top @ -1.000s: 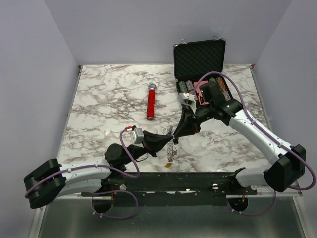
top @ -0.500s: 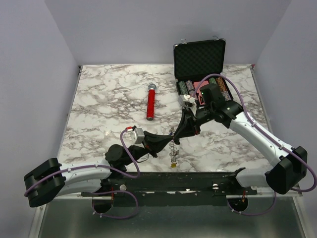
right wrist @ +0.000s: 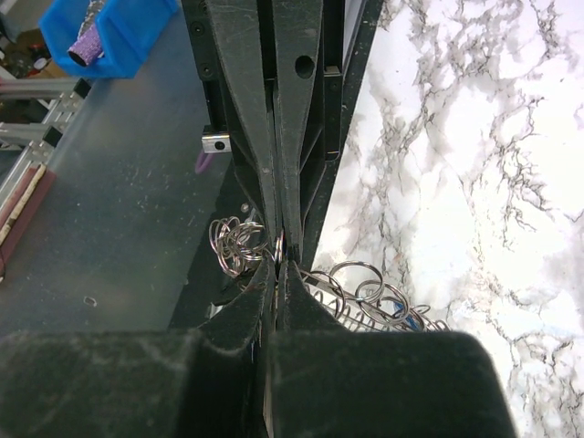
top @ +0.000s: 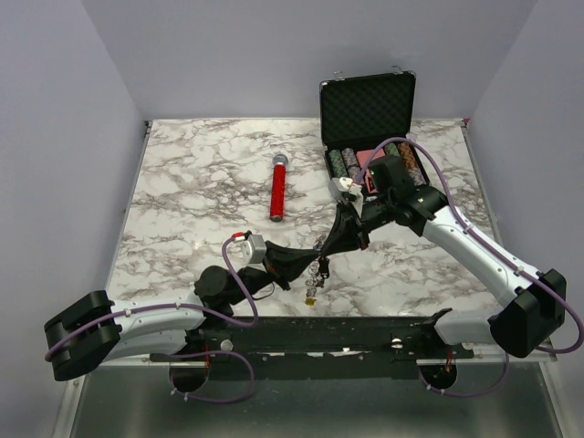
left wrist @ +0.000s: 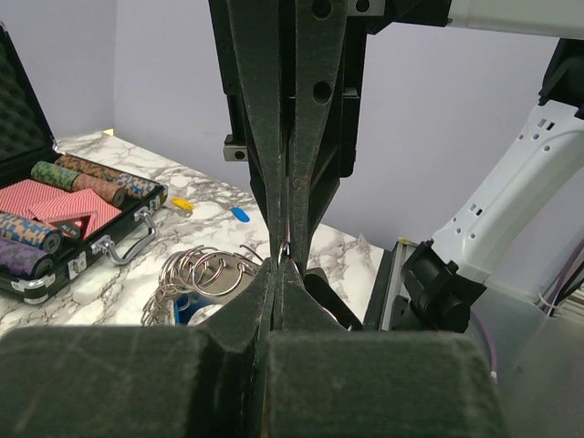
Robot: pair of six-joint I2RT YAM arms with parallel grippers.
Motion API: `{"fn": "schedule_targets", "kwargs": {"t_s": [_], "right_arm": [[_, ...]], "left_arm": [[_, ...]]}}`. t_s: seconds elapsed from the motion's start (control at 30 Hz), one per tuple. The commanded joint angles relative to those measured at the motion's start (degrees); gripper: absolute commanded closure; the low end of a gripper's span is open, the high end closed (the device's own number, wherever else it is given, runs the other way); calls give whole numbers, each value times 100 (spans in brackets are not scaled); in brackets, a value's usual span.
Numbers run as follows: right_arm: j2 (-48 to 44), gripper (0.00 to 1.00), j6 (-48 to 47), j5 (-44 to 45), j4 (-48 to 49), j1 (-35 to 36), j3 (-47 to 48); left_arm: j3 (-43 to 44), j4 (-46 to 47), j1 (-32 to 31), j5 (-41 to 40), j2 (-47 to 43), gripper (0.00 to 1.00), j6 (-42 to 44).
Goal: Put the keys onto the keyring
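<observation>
My left gripper (top: pixel 313 259) and right gripper (top: pixel 326 251) meet tip to tip over the table's near middle. Both are shut on the same thin ring of the keyring (top: pixel 316 274), which hangs below them with its yellow tag (top: pixel 310 299). In the left wrist view my gripper (left wrist: pixel 281 265) pinches the small ring (left wrist: pixel 286 248); a bunch of rings (left wrist: pixel 205 272), a blue key head (left wrist: pixel 187 307) and a black key head (left wrist: pixel 327 294) hang beside it. In the right wrist view my gripper (right wrist: pixel 278 260) holds the ring, with ring clusters (right wrist: pixel 365 285) on both sides.
A red-handled microphone (top: pixel 276 188) lies at mid table. An open black case (top: pixel 368 109) with poker chips (top: pixel 344 161) stands at the back right, just behind the right arm. It also shows in the left wrist view (left wrist: pixel 55 233). The table's front edge is just below the grippers.
The two grippers stay pinched together and have shifted slightly. The hanging keyring bunch and its yellow tag have swung a little left and up.
</observation>
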Motion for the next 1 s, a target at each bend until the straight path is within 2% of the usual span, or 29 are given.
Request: {"fn": "schedule_targets", "kwargs": {"t_s": [0.0, 0.07, 0.27, 0.47, 0.97], "right_arm": [[-27, 92, -127, -79, -309, 93, 14], [-36, 90, -57, -88, -256, 85, -12], [17, 91, 136, -167, -107, 85, -74], [-88, 77, 242, -184, 25, 102, -205], [-97, 77, 725, -307, 429, 102, -215]], "left_arm": [[-12, 548, -12, -193, -124, 100, -18], [-38, 601, -3, -185, -168, 100, -10], [5, 680, -12, -413, -169, 100, 17], [6, 821, -3, -510, -116, 100, 8], [-30, 848, -12, -554, -28, 100, -27]]}}
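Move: The small ring being worked on sits right at the meeting fingertips: about 1 cm to the right of the left hand point and 1 cm to the left of the right one, level with both in height and reach. From the left hand, the bunch of rings hangs some 2 cm ahead, level sideways and 5 cm below. The yellow tag at its lower end is about 1 cm back, 1 cm left and 12 cm below. Open the right fingers from nearly shut to about a quarter of their range so they come off the small ring, holding that hand within half a centimetre of its place. Keep the left gripper shut on the ring and, in the later half, raise it about 1 cm, easing it half a centimetre left, away from the right fingertips. ##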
